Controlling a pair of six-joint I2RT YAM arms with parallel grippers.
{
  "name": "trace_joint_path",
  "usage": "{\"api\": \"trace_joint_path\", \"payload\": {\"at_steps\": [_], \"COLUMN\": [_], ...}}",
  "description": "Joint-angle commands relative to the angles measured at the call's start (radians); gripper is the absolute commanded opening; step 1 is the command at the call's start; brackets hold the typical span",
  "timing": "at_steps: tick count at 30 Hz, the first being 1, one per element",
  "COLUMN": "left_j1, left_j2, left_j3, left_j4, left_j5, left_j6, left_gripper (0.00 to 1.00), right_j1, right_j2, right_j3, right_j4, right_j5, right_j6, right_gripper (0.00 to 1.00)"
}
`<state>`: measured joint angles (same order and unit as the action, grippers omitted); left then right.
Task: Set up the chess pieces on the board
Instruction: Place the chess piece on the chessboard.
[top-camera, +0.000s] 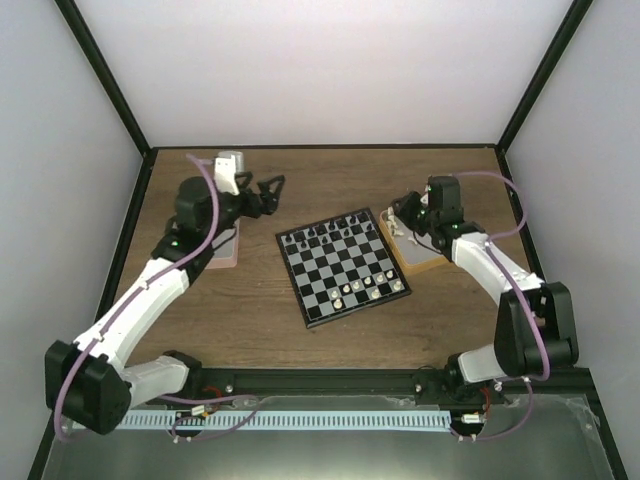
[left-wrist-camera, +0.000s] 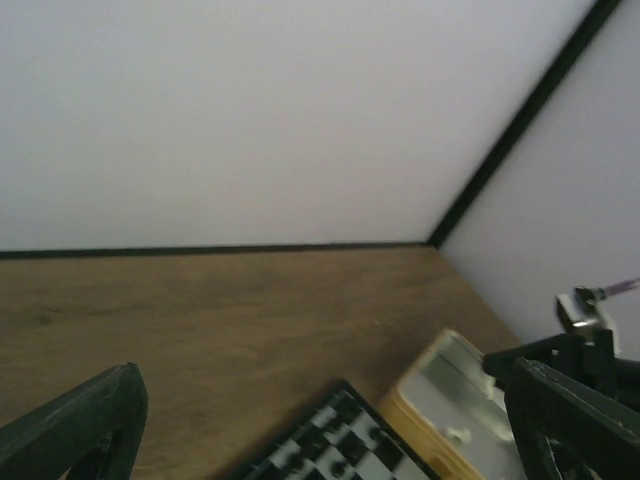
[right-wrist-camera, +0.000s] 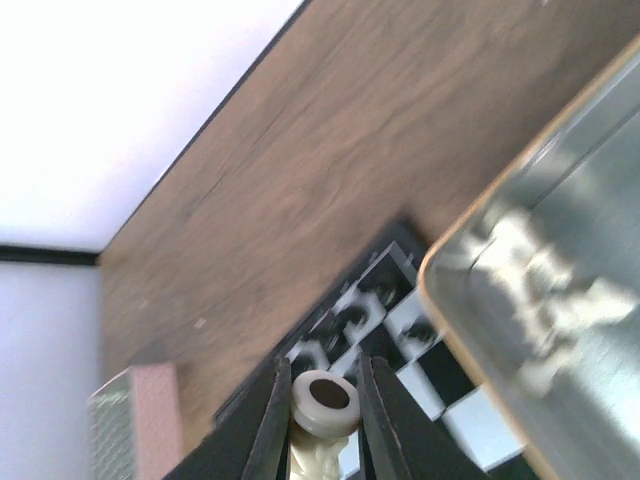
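The board (top-camera: 340, 265) lies at the table's middle, turned a little. Black chessmen stand along its far rows, and several cream-white chess pieces (top-camera: 365, 290) stand in its near rows. My right gripper (top-camera: 400, 213) hangs over the board's far right corner, beside the orange-tan tray (top-camera: 418, 255). In the right wrist view it (right-wrist-camera: 322, 400) is shut on a cream-white chess piece (right-wrist-camera: 325, 402), held base up above the board (right-wrist-camera: 395, 305). More white pieces (right-wrist-camera: 545, 290) lie in that tray (right-wrist-camera: 470, 235). My left gripper (top-camera: 270, 190) is open and empty, left of the board's far end and above the table; its fingers (left-wrist-camera: 85, 430) stand wide apart.
A pink tray (top-camera: 224, 247) lies under the left arm and shows in the right wrist view (right-wrist-camera: 135, 420). The left wrist view shows the board's corner (left-wrist-camera: 340, 445) and the tan tray (left-wrist-camera: 450, 395). White walls with black frame edges close in the table.
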<state>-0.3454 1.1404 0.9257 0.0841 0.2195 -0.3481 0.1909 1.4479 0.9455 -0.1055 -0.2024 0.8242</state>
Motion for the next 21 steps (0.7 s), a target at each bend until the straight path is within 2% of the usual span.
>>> {"api": "trace_joint_path", "payload": {"at_steps": [1, 6, 8, 10, 13, 21], "left_j1": [-0.148, -0.36, -0.452, -0.525, -0.585, -0.665], "left_j2": [0.058, 0.139, 0.171, 0.199, 0.232, 0.323], "left_j3": [0.025, -0.006, -0.006, -0.014, -0.042, -0.058], "left_j4": [-0.027, 0.028, 0.026, 0.023, 0.044, 0.158], "left_j5": [-0.098, -0.182, -0.26, -0.353, -0.412, -0.408], "left_j6": [-0.06, -0.131, -0.132, -0.15, -0.202, -0.266], "left_gripper": [1.0, 1.0, 0.97, 0.9, 0.77, 0.49], "right_j1": [0.034, 0.09, 0.114, 0.142, 0.167, 0.185], "right_j2": [-0.082, -0.124, -0.145, -0.168, -0.202, -0.255], "right_j3": [-0.116, -0.192, -0.229, -0.255, -0.299, -0.342], "right_j4": [0.131, 0.205, 0.245, 0.259, 0.298, 0.32], "right_j5": [-0.255, -0.432, -0.469, -0.484, -0.509, -0.539], "right_j6": [0.272, 0.492, 0.568, 0.623, 0.712, 0.774], "right_gripper": [0.1, 0.09, 0.09, 0.09, 0.09, 0.1]}}
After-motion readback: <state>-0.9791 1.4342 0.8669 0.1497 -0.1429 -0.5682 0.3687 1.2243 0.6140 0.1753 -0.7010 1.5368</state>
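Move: The white chess piece, already pinched in the right fingers, lies some 31 cm to the left hand's right, about 4 cm farther out and 16 cm lower. The chessboard's middle is about 17 cm right of the left hand, 1 cm back and 30 cm below. From the right hand, the board's middle is 14 cm left, 6 cm back and 14 cm below; the orange tray is 9 cm right, 2 cm ahead and 14 cm below. Rightward, down and back, the left hand sweeps in over the chessboard towards the held piece, some 18 cm across and 13 cm down, tipping its fingers lower and closing them from wide open to about half. The right hand keeps its pinch and comes back and left almost level, rolling its left side up about 40 degrees so the fingers swing round to point left, towards the left gripper. ##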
